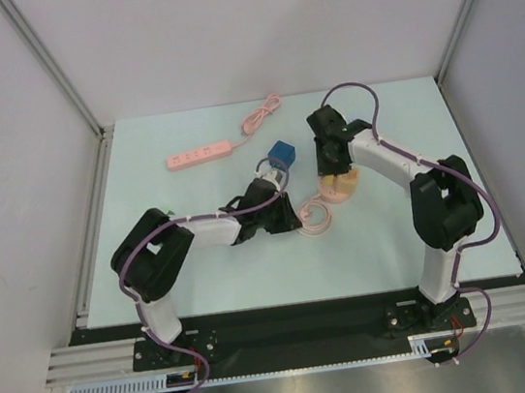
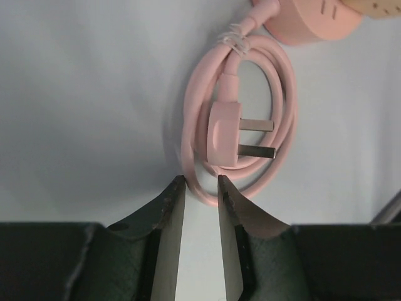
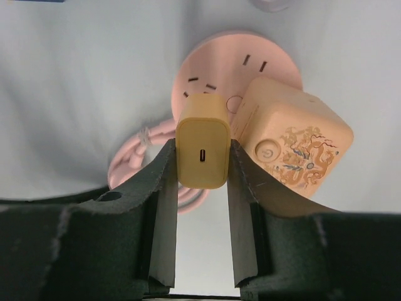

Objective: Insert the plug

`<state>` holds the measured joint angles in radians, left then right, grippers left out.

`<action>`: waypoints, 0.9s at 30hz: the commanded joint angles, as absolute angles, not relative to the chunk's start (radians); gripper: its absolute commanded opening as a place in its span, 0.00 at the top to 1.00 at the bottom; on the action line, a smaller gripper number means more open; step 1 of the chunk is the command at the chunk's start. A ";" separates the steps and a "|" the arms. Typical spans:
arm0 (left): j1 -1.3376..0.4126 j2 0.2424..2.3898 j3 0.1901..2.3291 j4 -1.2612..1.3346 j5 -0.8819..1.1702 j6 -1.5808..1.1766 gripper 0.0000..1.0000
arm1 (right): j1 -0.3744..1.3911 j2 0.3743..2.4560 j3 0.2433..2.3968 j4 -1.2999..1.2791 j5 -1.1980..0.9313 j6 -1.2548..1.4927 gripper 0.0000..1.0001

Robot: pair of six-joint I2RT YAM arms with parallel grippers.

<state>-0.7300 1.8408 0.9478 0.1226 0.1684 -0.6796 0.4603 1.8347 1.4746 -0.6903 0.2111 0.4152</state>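
Note:
A yellow charger plug stands upright over the round pink socket hub, and my right gripper is shut on its sides. Its prongs are hidden beneath it. An orange adapter with a dragon print sits on the hub beside it. From above, the right gripper hangs over the hub. My left gripper is down on the hub's coiled pink cable, its narrow jaws a little apart at the coil's edge. The cable's own pink plug lies flat inside the coil, prongs to the right.
A pink power strip with its cord lies at the back left. A blue cube sits just behind the left gripper. White walls and metal frame posts enclose the pale table.

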 commanded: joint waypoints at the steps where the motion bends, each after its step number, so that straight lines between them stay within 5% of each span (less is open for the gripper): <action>1: -0.804 1.819 0.884 0.187 0.210 -0.768 0.67 | 0.431 1.818 1.459 -0.719 0.288 0.377 1.00; 6: -0.865 1.757 0.832 0.196 0.190 -0.810 0.66 | 0.417 1.815 1.463 -0.745 0.313 0.354 1.00; 16: -0.841 1.398 0.902 -0.196 -0.037 -0.652 0.37 | 0.440 1.867 1.531 -0.824 0.310 0.426 1.00; 27: -0.807 1.086 0.911 -0.368 -0.083 -0.509 0.30 | 0.472 1.913 1.488 -0.773 0.397 0.600 1.00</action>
<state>-0.8169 1.1233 0.8974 -0.2893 -0.0494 -0.5789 0.4728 1.8854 1.4906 -0.7719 0.3389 0.5293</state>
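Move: The left fingertips are low at the near-left rim of the pink cord coil, whose middle lies about 4 cm right and 1 cm ahead. From that hand the round pink socket is some 11 cm right and 8 cm ahead, and the blue block about 17 cm ahead and 1 cm left. The right hand holds the small yellow plug; the socket's middle lies about 3 cm ahead, 2 cm right and 6 cm below, with the beige cube plug about 5 cm right and 1 cm ahead. The left fingertips leave the coil's rim, sweeping low back some 8 cm and a little right, then the hand climbs about 18 cm and swings left, opening wide. The right keeps its pinch on the yellow plug, shifts about 3 cm right and then partly back, while sinking about 2 cm towards the socket and turning slightly clockwise. ##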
